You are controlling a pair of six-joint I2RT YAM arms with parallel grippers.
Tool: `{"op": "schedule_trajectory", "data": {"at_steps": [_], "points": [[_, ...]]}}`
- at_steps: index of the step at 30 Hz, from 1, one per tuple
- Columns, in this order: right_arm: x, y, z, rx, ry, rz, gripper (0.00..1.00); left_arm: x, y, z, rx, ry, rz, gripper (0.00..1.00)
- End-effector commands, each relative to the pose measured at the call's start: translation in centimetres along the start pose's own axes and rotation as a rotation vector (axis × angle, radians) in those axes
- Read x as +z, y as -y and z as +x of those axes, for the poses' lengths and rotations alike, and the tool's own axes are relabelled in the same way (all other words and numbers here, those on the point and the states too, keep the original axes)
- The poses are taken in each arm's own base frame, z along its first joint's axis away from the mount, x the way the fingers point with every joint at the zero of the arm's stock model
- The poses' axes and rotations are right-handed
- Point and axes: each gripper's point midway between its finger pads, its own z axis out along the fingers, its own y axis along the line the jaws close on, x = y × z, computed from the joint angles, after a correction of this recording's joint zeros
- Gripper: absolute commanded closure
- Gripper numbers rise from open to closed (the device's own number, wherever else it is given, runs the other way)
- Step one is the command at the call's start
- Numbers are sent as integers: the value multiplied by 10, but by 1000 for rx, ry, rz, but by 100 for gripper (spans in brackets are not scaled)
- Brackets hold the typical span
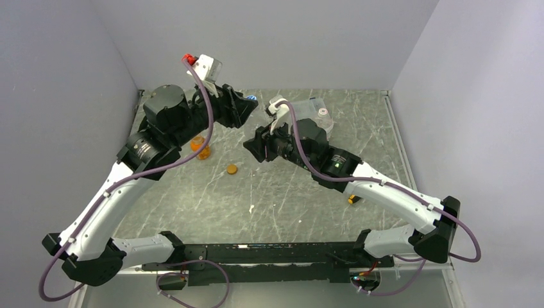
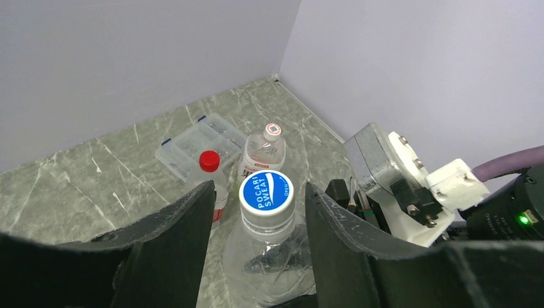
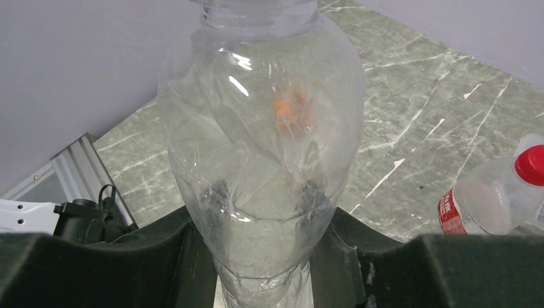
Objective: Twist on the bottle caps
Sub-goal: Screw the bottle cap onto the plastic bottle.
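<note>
A clear bottle (image 2: 276, 256) stands upright with a blue cap (image 2: 267, 191) on its neck. My left gripper (image 2: 260, 189) straddles that cap, open, with a gap on each side. My right gripper (image 3: 260, 218) is shut on the lower body of the same clear bottle (image 3: 263, 147). In the top view the left gripper (image 1: 244, 106) is over the blue cap (image 1: 251, 98), with the right gripper (image 1: 253, 142) just nearer. Behind stand a red-capped bottle (image 2: 208, 170) and a white-labelled bottle (image 2: 266, 151) with a whitish cap. A squat orange bottle (image 1: 200, 146) and a loose orange cap (image 1: 231, 169) sit left of centre.
A flat clear compartment box (image 2: 192, 144) lies behind the bottles near the back wall. The right wrist's camera block (image 2: 398, 179) is close to my left fingers. A small yellow item (image 1: 352, 199) lies beside the right forearm. Walls close in on the back and both sides.
</note>
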Motion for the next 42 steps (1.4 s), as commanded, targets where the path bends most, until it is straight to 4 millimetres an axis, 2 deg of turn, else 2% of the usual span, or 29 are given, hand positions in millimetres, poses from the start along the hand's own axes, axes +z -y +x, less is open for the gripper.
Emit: {"op": "schedule_trajectory", "data": {"at_steps": [1,12,14,17,23,26,32,35,42], "points": [[-4,-9,-41,11,109,-16,82,4,2,-12,-9,43,4,43],[-2,-10,-38,7,98,-21,82,7,3,-9,-6,39,15,54],[-2,-10,-37,5,94,-22,82,8,4,-8,-2,33,21,60],[-3,-11,-37,-9,89,-28,82,7,5,-4,5,17,33,75],[-13,-28,-37,-83,74,-141,83,1,11,10,33,-71,72,89],[-22,-39,-35,-127,57,-220,84,-5,15,15,55,-121,95,95],[-45,-56,-39,-158,87,-347,86,-21,31,25,87,-187,203,100],[-61,-70,-43,-159,118,-469,87,-32,46,27,91,-199,292,100],[-116,-114,-53,-165,141,-858,88,-71,94,21,114,-193,605,100]]}}
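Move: The blue cap already sits on the plastic bottle's neck, between my left hand's open fingertips: about 1 cm ahead, 2 cm right and 1 cm below. From my right hand, which still holds the bottle lower down, the cap is roughly 13 cm up, 3 cm forward and 1 cm left. Down on the table, the red-capped bottle stands some 18 cm ahead and 13 cm right of my left hand, with the labelled bottle about 12 cm farther right of it. I ease my left hand about a centimetre in and down, and close its fingers until they pinch the blue cap from both sides. Then I draw both hands back together about 7.5 cm, twisting them against each other: left some 20 degrees clockwise with the cap, right about 25 degrees counter-clockwise, keeping its hold on the bottle and rising about 2 cm. ##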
